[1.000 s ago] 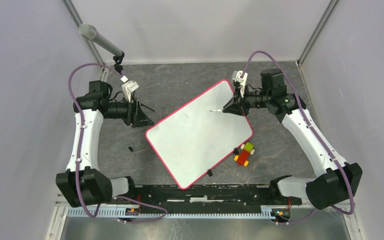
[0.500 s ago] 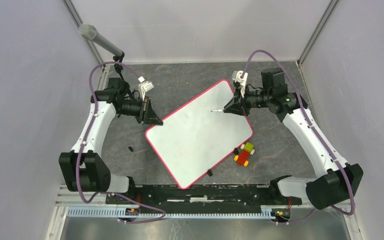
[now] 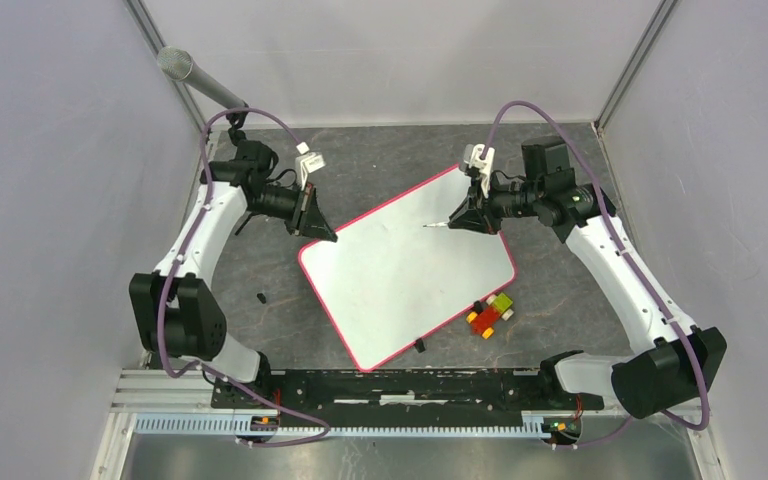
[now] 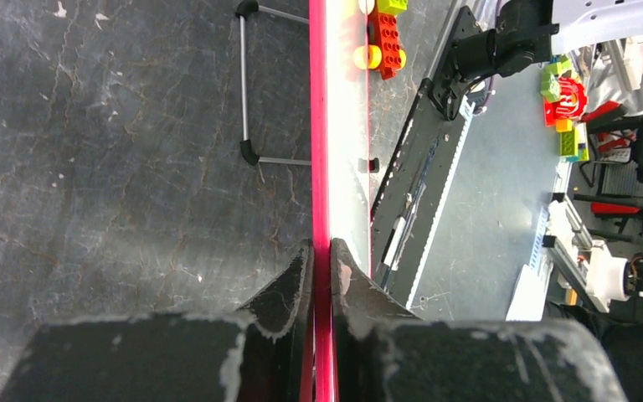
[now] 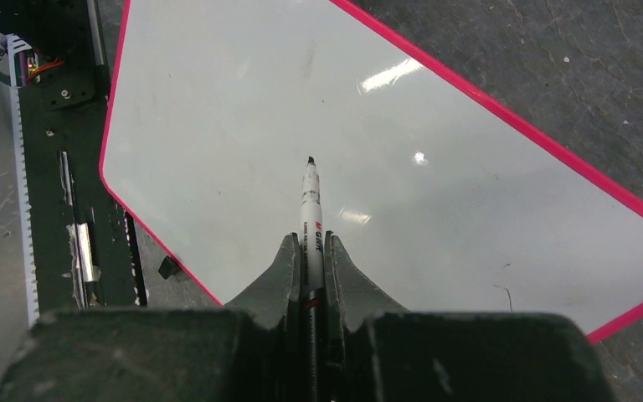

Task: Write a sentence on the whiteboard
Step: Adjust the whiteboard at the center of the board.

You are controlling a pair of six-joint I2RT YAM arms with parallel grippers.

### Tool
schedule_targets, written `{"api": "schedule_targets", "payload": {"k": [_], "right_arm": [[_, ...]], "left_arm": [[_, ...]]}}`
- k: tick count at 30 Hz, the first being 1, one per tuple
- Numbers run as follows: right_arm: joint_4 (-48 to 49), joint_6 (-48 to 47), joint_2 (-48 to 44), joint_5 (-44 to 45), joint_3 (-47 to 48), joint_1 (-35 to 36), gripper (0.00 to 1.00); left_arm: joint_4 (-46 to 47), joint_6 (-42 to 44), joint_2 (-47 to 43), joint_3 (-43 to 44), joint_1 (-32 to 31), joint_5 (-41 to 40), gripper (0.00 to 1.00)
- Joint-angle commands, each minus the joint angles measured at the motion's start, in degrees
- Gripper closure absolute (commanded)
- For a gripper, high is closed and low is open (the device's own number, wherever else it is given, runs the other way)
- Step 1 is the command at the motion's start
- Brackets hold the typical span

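The whiteboard (image 3: pixel 405 265), white with a red-pink rim, lies tilted on the dark table. My left gripper (image 3: pixel 326 237) is shut on its left corner. In the left wrist view the rim (image 4: pixel 319 126) runs edge-on between the fingers of that gripper (image 4: pixel 321 251). My right gripper (image 3: pixel 460 218) is shut on a white marker (image 5: pixel 311 209), whose black tip hovers over the board's far half (image 5: pixel 402 109). The sentence is out of view: the board's face is bare white except for a tiny faint mark (image 5: pixel 506 293).
A toy car of red, yellow and green bricks (image 3: pixel 489 314) sits against the board's right edge. A small black cap (image 3: pixel 419 346) lies by its near edge, another black bit (image 3: pixel 261 298) to the left. A microphone (image 3: pixel 200 80) stands back left. A wire bracket (image 4: pixel 247 84) shows beside the rim.
My left arm swung right to the board's left corner and its gripper shut on the rim. The board and the toy car shifted slightly right. The right arm barely moved.
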Motion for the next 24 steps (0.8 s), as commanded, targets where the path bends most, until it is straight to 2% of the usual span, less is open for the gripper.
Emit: {"api": "schedule_targets", "payload": {"k": [1,2,3,4,14,15,20,24], "right_arm": [[-0.58,-1.21,-0.11,-0.84,2.01,0.41,1.0],[-0.57,-1.21,-0.16,-0.93,1.84,0.42,1.0],[-0.57,-1.25,-0.21,-0.94,1.62,0.48,1.0],[-0.57,-1.3,-0.26,-0.93,1.44,0.53,1.0],[-0.34,-1.21,-0.75,-0.68,0.26,1.92,1.0],[-0.08,-1.0,-0.89,-0.6,-0.07,2.09,1.0],[3.0,0.87,-2.19,0.76,-2.36,2.93,1.0],[6.9,3.49,-3.19,1.57,-3.85,3.67,1.0]], "left_arm": [[-0.16,5.55,2.53,4.0,-3.27,-3.22,0.97],[-0.29,5.87,3.22,4.63,-3.86,-3.74,0.98],[11.98,6.04,3.85,5.45,-4.62,-4.41,0.97],[-0.14,6.05,4.53,6.1,-5.24,-4.97,0.98],[-0.36,5.39,8.34,10.21,-8.73,-7.04,0.96],[-0.34,5.0,8.44,10.36,-8.76,-7.11,0.93],[5.19,-0.97,3.93,7.47,-7.81,-9.0,0.63],[8.85,-5.08,-1.17,2.73,-3.9,-7.25,0.45]]}}
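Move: Pinched in the left fingers at its far-left edge, near the left corner, the propped whiteboard has its middle about 15 cm right, 7 cm back and some 6 cm lower. The brick car sits about 33 cm right and 17 cm back of that hand, and a small black piece some 16 cm left and 14 cm back, both roughly 11 cm below it. For the right hand, which holds the marker, the board's middle is about 8 cm left, 9 cm back and 10 cm below. Dragging the whiteboard by its pinched edge, the left hand goes right about 3 cm and forward some 2 cm, turning slightly clockwise, then stops; its fingers open about halfway and let go, sinking about 1 cm astride the edge. The right hand keeps the marker over the board, easing back and left with a slight dip, under 2 cm in all. ##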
